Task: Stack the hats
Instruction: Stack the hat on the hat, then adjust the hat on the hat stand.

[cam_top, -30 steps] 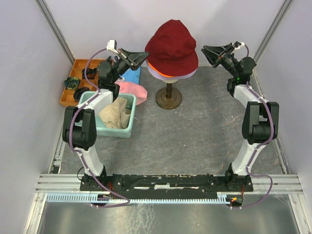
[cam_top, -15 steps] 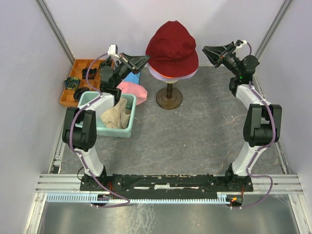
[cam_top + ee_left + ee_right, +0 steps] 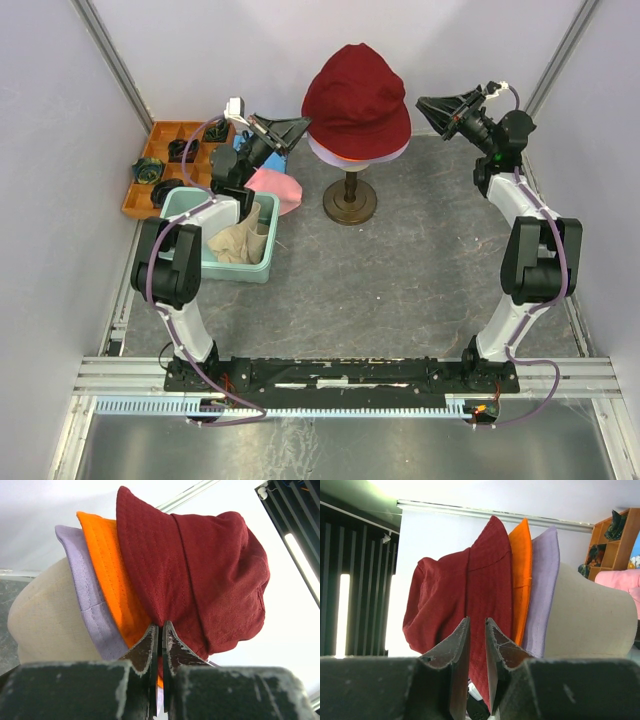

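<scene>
A dark red hat (image 3: 355, 90) tops the stack on the cream mannequin head (image 3: 45, 615), over an orange hat (image 3: 107, 565) and a lavender hat (image 3: 82, 585). My left gripper (image 3: 303, 124) is shut, and its tips (image 3: 160, 625) rest against the dark red brim's left edge. I cannot tell whether cloth is pinched. My right gripper (image 3: 422, 101) hovers just right of the stack. Its jaws (image 3: 477, 620) are narrowly open with nothing between them. A pink hat (image 3: 278, 187) lies on the table. A cream-beige hat (image 3: 238, 240) sits in the teal bin (image 3: 230, 270).
The mannequin's dark stand (image 3: 351, 200) is at the back centre of the table. An orange wooden tray (image 3: 160, 160) with small dark items is at the back left, and a blue cloth (image 3: 272, 160) lies behind the pink hat. Walls close in on both sides.
The left gripper moved right, and the hat stack and stand shifted slightly right with it. The right gripper drew back to the right and its jaws narrowed.
</scene>
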Controlling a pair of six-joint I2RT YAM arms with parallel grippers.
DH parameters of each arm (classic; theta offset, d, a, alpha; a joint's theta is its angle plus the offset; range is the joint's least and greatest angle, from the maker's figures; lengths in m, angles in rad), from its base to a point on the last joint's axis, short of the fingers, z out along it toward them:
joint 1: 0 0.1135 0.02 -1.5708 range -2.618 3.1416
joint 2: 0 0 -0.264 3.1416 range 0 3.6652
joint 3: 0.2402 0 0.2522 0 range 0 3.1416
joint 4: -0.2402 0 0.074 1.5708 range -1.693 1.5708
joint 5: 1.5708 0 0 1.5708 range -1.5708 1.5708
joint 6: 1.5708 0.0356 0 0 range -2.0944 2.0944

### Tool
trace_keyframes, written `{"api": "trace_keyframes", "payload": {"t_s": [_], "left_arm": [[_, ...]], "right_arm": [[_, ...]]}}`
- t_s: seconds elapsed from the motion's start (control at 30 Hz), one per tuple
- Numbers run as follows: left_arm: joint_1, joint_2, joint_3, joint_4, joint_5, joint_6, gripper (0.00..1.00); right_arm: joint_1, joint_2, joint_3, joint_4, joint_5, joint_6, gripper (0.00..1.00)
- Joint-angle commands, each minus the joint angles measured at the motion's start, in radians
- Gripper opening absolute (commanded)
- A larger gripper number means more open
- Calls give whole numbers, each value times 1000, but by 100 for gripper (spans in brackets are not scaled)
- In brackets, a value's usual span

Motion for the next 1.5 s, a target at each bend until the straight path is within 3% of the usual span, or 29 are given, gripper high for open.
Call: {"api": "trace_keyframes", "payload": {"t_s": [0.0, 0.1, 0.23, 0.37, 0.5, 0.67, 0.9, 1.1, 1.23, 1.37, 1.47], "left_arm": [[-51, 79, -90, -301, 143, 93, 6], [-61, 42, -74, -335, 126, 102, 15], [-72, -15, -66, -369, 96, 114, 24], [-81, -43, -74, -393, 91, 123, 25], [-88, -54, -98, -385, 86, 119, 25], [-91, -85, -136, -374, 79, 118, 25], [-32, -130, -157, -411, 72, 157, 37], [-4, -32, -81, -420, 98, 196, 46], [-2, 6, -38, -387, 93, 188, 47], [0, 25, 25, -407, 106, 185, 47], [14, 25, 46, -404, 111, 171, 47]], "right_arm": [[-7, -67, 14, -40, -26, -69, 25], [-7, -71, 15, -57, -29, -85, 25], [-9, -85, 2, -87, -40, -111, 34], [-12, -156, -27, -219, -63, -217, 44], [-25, -238, -51, -426, -63, -381, 47], [-47, -279, -90, -511, -56, -438, 48], [-54, -354, -174, -627, -30, -513, 51], [-53, -428, -201, -785, 5, -618, 52], [-47, -475, -270, -760, 2, -580, 53], [-19, -523, -347, -605, 21, -460, 53], [-5, -559, -345, -624, 38, -458, 53]]}}
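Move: The left fingers are shut on the near-left brim of the dark red hat, whose middle is about 9 cm to the right, 1 cm ahead and 4 cm above. The orange hat sits nested beneath, some 9 cm right, level ahead and in height; the mannequin head's middle is likewise 9 cm right, about 7 cm below. From the right hand, the dark red hat is about 11 cm left, 2 cm back and 1 cm higher. Open the left gripper to let go of the dark red brim, sink about 12 cm alongside the head, drifting right and back, tipping the fingers some 25 degrees down, then open wider and come forward again below the hats. Open the right gripper further and draw it back about 11 cm from the hats, lowering it about 7 cm partway and tipping its fingers down. ##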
